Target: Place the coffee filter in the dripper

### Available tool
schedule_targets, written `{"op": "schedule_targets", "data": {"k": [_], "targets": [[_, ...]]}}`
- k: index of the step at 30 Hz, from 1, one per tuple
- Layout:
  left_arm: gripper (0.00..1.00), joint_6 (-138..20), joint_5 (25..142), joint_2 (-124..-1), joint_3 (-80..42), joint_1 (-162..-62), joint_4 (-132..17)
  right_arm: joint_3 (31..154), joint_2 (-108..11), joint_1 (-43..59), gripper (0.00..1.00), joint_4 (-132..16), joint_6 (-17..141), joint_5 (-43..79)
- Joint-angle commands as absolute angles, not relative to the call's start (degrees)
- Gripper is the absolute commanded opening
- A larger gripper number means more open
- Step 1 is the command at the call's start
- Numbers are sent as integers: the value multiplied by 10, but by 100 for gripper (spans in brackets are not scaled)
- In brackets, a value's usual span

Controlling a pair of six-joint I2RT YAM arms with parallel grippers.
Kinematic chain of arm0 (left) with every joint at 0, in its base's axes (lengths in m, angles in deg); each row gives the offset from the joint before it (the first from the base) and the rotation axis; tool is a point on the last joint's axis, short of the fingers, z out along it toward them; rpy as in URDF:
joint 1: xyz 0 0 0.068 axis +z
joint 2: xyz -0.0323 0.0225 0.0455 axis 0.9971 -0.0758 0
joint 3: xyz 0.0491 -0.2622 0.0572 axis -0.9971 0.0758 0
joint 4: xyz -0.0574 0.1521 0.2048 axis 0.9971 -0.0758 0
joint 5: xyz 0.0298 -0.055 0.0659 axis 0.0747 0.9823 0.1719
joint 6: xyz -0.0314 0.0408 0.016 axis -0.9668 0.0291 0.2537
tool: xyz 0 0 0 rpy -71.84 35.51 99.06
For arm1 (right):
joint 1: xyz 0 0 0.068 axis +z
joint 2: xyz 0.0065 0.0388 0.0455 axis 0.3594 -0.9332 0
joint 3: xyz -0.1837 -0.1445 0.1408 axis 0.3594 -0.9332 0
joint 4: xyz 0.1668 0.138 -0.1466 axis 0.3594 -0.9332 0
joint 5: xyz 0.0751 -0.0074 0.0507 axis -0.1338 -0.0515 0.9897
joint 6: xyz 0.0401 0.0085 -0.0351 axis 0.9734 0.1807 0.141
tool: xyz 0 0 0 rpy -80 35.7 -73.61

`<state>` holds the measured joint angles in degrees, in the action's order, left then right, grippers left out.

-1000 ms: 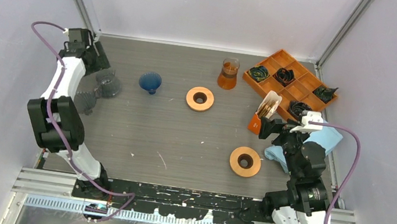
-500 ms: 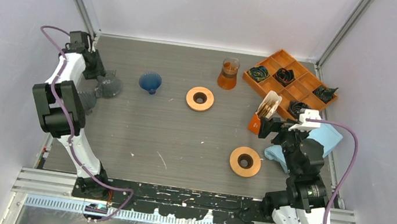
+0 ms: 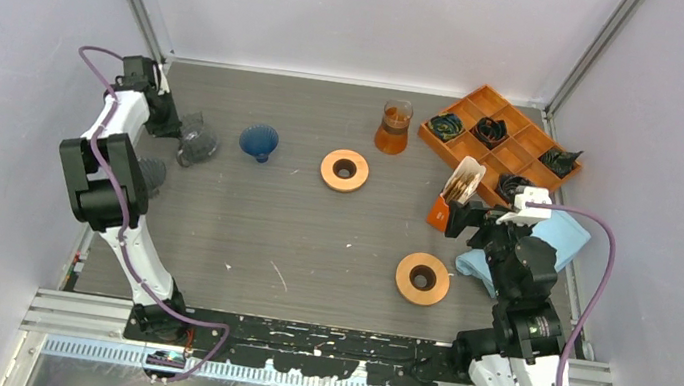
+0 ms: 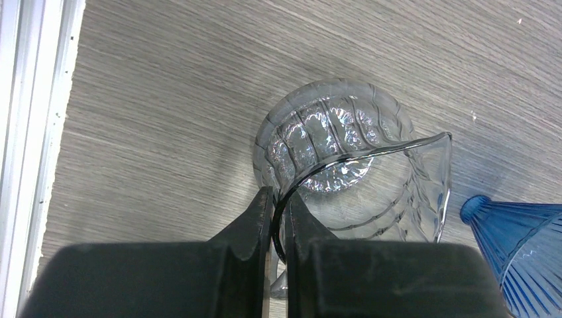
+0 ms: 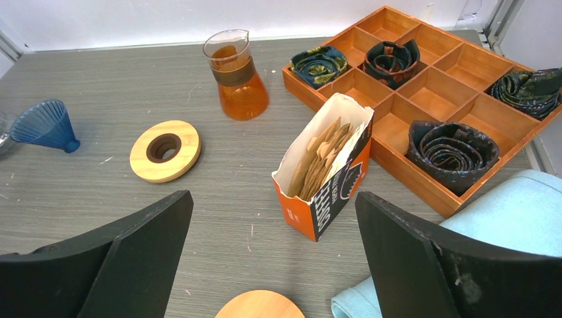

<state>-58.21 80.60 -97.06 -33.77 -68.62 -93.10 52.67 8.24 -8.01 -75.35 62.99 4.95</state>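
My left gripper (image 3: 173, 123) (image 4: 278, 202) is shut on the thin rim of a clear ribbed glass jug (image 3: 196, 140) (image 4: 344, 149) at the table's far left. A blue ribbed dripper (image 3: 259, 141) (image 4: 520, 248) (image 5: 45, 124) stands just to its right. Brown coffee filters (image 5: 326, 156) stick out of an open orange and black box (image 3: 457, 194) (image 5: 335, 192) at the right. My right gripper (image 3: 462, 220) (image 5: 273, 199) hangs wide open just near of that box, touching nothing.
A clear dripper (image 3: 151, 172) sits half hidden behind the left arm. Two wooden rings (image 3: 344, 170) (image 3: 423, 278) lie on the table. A carafe of amber liquid (image 3: 394, 127) stands at the back just right of the middle, and a compartmented wooden tray (image 3: 527, 138) and a blue cloth (image 3: 559, 236) stand far right.
My left gripper has shut on the clear jug's rim, and the left arm has come down. The jug has shifted slightly right. The right arm has held still.
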Motion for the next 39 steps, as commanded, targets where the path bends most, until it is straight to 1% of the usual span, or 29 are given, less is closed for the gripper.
{"op": "schedule_targets", "data": {"k": [1,14,22,29,39], "targets": [[0,-553,828,-950,-359,-683,-932,532,85,-77,100,-726,622,41],[0,-563,810,-841,-371,-687,-992,531,101,-76,100,-721,624,60],[0,-566,821,-750,-369,-716,-1041,529,114,-77,100,-718,627,68],[0,-563,830,-680,-352,-784,-1087,528,118,-76,100,-717,630,73],[0,-562,818,-620,-282,-924,-1092,528,108,-75,100,-715,632,72]]}}
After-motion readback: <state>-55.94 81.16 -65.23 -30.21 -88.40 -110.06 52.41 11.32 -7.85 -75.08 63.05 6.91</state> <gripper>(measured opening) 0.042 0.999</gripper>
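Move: My left hand already has the clear glass carafe pinched at its rim. The open table I carry it towards lies roughly 30 cm right and 15 cm back, about 9 cm below; from my right hand that spot is some 40 cm left, 5 cm ahead and 26 cm below. From my left hand, the blue dripper stands about 19 cm right and 2 cm ahead, the grey dripper 6 cm left and 10 cm back, both slightly lower. After a brief pause I lift the carafe off the table with my left hand, about 16 cm up and easing back at first. Then I swing it some 15 cm right and farther back, away from the left edge and towards the open table, turning about 20 degrees clockwise and tipping the fingers slightly outward while keeping the pinch on the rim. ##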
